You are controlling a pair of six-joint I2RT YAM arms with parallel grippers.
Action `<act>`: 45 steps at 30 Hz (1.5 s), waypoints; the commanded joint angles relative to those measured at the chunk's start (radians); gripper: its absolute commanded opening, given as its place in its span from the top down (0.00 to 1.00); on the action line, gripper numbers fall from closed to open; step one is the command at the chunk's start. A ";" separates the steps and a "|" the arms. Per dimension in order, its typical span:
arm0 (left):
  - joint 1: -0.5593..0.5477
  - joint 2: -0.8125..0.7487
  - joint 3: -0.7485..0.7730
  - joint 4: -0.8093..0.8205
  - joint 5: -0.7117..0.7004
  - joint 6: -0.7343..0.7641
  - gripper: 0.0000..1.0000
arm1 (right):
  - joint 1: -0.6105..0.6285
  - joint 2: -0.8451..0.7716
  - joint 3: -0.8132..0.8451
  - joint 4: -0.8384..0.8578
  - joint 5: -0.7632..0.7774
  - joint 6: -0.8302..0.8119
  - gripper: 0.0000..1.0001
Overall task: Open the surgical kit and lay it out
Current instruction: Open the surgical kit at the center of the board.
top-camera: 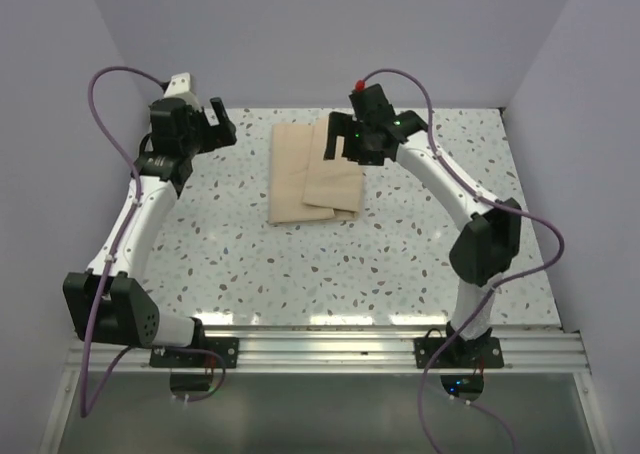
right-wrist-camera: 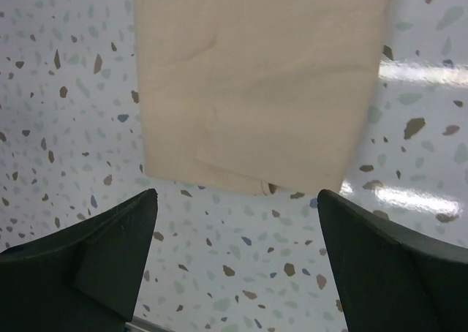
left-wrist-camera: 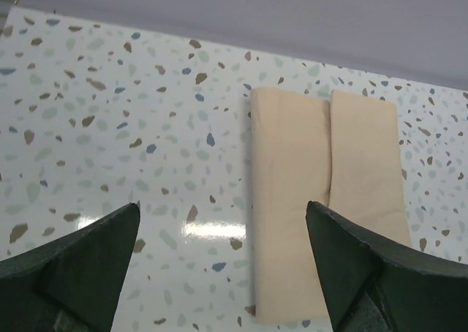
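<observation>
The surgical kit [top-camera: 313,174] is a folded tan-beige cloth bundle lying flat on the speckled table, at the back centre. One flap overlaps its right half. My left gripper [top-camera: 224,128] hovers open to the bundle's left; in the left wrist view its fingers [left-wrist-camera: 222,208] frame the bundle's [left-wrist-camera: 322,193] near left edge from above. My right gripper [top-camera: 338,146] hangs open over the bundle's far right part; its wrist view [right-wrist-camera: 238,193] has the bundle [right-wrist-camera: 263,76] ahead of the fingertips and bare table between them. Nothing is held.
Pale walls [top-camera: 330,34] close the table at the back and both sides. An aluminium rail [top-camera: 330,349] with both arm bases runs along the near edge. Purple cables loop off each arm.
</observation>
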 commanded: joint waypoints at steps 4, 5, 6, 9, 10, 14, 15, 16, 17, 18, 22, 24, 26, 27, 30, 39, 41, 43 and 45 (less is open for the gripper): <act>0.034 -0.148 -0.267 0.076 0.183 -0.255 0.00 | 0.142 0.241 0.299 -0.162 0.021 -0.080 0.07; 0.047 -0.093 -0.301 0.068 0.285 -0.261 0.00 | 0.156 0.270 0.361 -0.186 0.028 -0.098 0.07; 0.041 -0.061 -0.263 -0.020 0.263 -0.268 0.00 | 0.167 0.336 0.401 -0.207 0.036 -0.106 0.07; 0.009 -0.080 -0.243 -0.145 0.139 -0.277 0.01 | 0.199 0.430 0.510 -0.261 0.070 -0.118 0.07; 0.009 -0.101 -0.273 -0.142 0.117 -0.291 0.00 | 0.202 0.445 0.514 -0.260 0.071 -0.114 0.07; 0.009 -0.178 -0.295 -0.194 0.094 -0.351 0.05 | 0.202 0.498 0.521 -0.255 0.094 -0.103 0.08; 0.009 -0.184 -0.295 -0.205 0.114 -0.345 0.08 | 0.200 0.511 0.523 -0.257 0.097 -0.105 0.08; 0.009 -0.192 -0.297 -0.214 0.128 -0.339 0.12 | 0.203 0.537 0.527 -0.261 0.110 -0.105 0.09; 0.007 -0.210 -0.300 -0.219 0.131 -0.336 0.13 | 0.202 0.556 0.544 -0.275 0.116 -0.103 0.09; 0.007 -0.223 -0.303 -0.232 0.125 -0.339 0.14 | 0.205 0.570 0.553 -0.283 0.123 -0.105 0.09; 0.007 -0.267 -0.309 -0.261 0.090 -0.327 0.14 | 0.226 0.622 0.563 -0.291 0.154 -0.111 0.12; 0.007 -0.277 -0.300 -0.284 0.077 -0.314 0.14 | 0.233 0.657 0.578 -0.295 0.156 -0.112 0.15; 0.007 -0.278 -0.297 -0.289 0.082 -0.313 0.15 | 0.246 0.676 0.595 -0.306 0.165 -0.115 0.23; 0.007 -0.278 -0.297 -0.291 0.080 -0.314 0.16 | 0.251 0.689 0.598 -0.306 0.168 -0.117 0.29; 0.007 -0.274 -0.298 -0.283 0.083 -0.317 0.17 | 0.253 0.694 0.612 -0.330 0.183 -0.117 0.73; -0.079 -0.140 -0.176 -0.255 0.030 -0.265 0.25 | 0.217 0.484 0.595 -0.373 0.314 -0.138 1.00; -0.155 -0.064 -0.096 -0.260 -0.013 -0.250 0.25 | 0.199 0.392 0.548 -0.375 0.372 -0.135 1.00; -0.227 0.030 -0.003 -0.261 -0.051 -0.238 0.25 | 0.162 0.294 0.467 -0.372 0.427 -0.126 1.00; -0.275 0.103 0.067 -0.274 -0.082 -0.227 0.26 | 0.110 0.231 0.397 -0.364 0.438 -0.111 1.00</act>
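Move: The near left corner of the surgical kit's top flap lies about 10 cm left of the empty right hand, 1 cm back and 18 below; the kit's middle is some 9 cm ahead and 8 left of that hand, and the kit's near left corner about 6 back and 20 left. From the left hand, the kit's middle lies roughly 20 cm to the right, 6 ahead and 25 below. The top flap's near left corner is reached by the open right hand swinging left about 12 cm, then sinking to some 18 cm lower; its fingers shut and pinch the corner, then lift it about 11 cm while carrying it right. The left hand drops and draws back about 11 cm, tipping down some 20 degrees, then swings right and forward towards the kit, fingers closing by a quarter. ##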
